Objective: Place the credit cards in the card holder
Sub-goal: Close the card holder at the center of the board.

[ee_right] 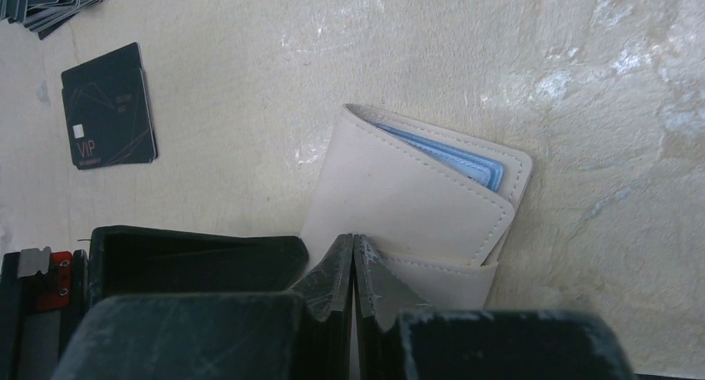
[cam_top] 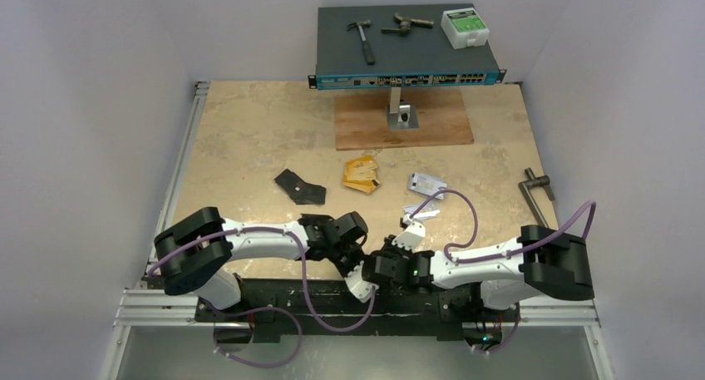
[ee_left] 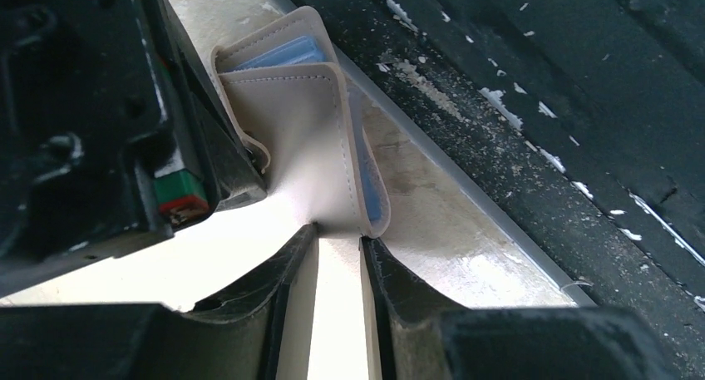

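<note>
The card holder (ee_left: pixel 299 130) is a pale beige bifold showing light-blue inner pockets. It lies half folded at the table's near edge. My left gripper (ee_left: pixel 339 234) is shut on one beige flap, which runs between its fingers. My right gripper (ee_right: pixel 353 240) is shut with nothing between its jaws, and its tips press on the card holder (ee_right: pixel 407 197). In the top view both grippers (cam_top: pixel 353 259) (cam_top: pixel 378 268) meet over the holder and hide it. Orange-gold credit cards (cam_top: pixel 360 174) lie fanned mid-table. Silvery credit cards (cam_top: pixel 426 183) lie to their right, with more (cam_top: pixel 420 212) nearer the right arm.
Black VIP cards lie left of the orange cards. A wooden board (cam_top: pixel 403 120) and a raised shelf (cam_top: pixel 406 43) with tools stand at the back. A metal handle (cam_top: pixel 536 185) lies at the right. The dark rail (ee_left: pixel 540 106) runs just past the holder.
</note>
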You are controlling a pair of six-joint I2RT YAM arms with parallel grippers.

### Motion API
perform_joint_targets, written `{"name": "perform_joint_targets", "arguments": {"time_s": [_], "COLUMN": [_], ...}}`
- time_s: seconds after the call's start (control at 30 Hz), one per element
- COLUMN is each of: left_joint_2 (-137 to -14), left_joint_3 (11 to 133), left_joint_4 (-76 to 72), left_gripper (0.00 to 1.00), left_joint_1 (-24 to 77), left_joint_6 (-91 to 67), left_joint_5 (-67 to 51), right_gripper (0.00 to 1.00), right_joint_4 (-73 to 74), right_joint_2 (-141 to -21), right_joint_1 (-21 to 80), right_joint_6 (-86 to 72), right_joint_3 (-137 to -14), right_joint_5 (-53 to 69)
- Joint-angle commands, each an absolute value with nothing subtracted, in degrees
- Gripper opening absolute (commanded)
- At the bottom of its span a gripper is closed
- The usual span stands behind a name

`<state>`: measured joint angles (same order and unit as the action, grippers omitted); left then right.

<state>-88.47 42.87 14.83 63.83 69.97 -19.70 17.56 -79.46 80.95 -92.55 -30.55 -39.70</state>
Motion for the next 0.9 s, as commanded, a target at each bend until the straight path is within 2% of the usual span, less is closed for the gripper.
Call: {"name": "perform_joint_targets", "arguments": {"time_s": [0.0,0.17,0.3,0.47,0.53,0.67,0.87], "left_joint_2": [-88.51,-86.93,-86.68,-85.43,-85.00,-84.90,-84.86], "left_joint_3": [45.29,45.56,45.82,44.68,44.20,44.22,44.43], "left_joint_4": [10.84,11.70,11.69,10.78,10.73,10.56,10.31], "left_gripper": [0.25,0.28,0.29,0.29,0.29,0.29,0.29], "left_joint_1": [61.35,61.42,61.61,61.44,61.44,61.51,61.70], "left_joint_6": [58.71,56.54,56.43,56.25,56.25,56.16,57.15], "left_joint_5": [-20.56,-21.48,-19.52,-17.47,-17.17,-16.92,-16.42], "right_gripper": [0.00,0.00,0.48,0.83,0.92,0.98,0.99], "right_joint_4": [29.43,33.38,36.68,36.99,38.05,41.87,49.65], "right_joint_2": [-88.14,-88.75,-80.38,-67.07,-64.32,-60.47,-51.90], "right_joint_1": [88.97,89.90,86.35,75.30,73.15,72.43,72.42], "right_joint_6": [-99.32,-100.51,-95.41,-83.33,-80.84,-82.44,-89.05], "right_joint_3": [-25.48,-27.88,-30.30,-32.65,-34.02,-35.11,-33.50], "right_joint_5": [-20.01,-20.88,-24.54,-24.12,-22.45,-19.45,-16.37]}}
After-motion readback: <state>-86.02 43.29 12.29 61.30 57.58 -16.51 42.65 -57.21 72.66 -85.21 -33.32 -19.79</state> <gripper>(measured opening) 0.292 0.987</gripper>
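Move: The card holder lies folded under the right fingertips, its middle about 2 cm ahead and 2 cm to the right of them, 1 cm lower. The silver cards are some 14 cm ahead and 9 cm right of the right hand; the black VIP card stack is about 10 cm ahead and 19 cm left. For the left hand, whose tips are at the holder's left end, its middle is about 6 cm right and 1 cm ahead. Edging back and left by barely 1 cm, the right hand's closed fingertips at first keep pressing on the folded card holder while the left hand backs it at the left end. The right then opens wide and comes free, rising about 4 cm while going 6 cm right and a few back. The left yields 1.5 cm left, returns, and ends some 2 cm forward and up, turned 15 degrees counter-clockwise, clear of the holder. ##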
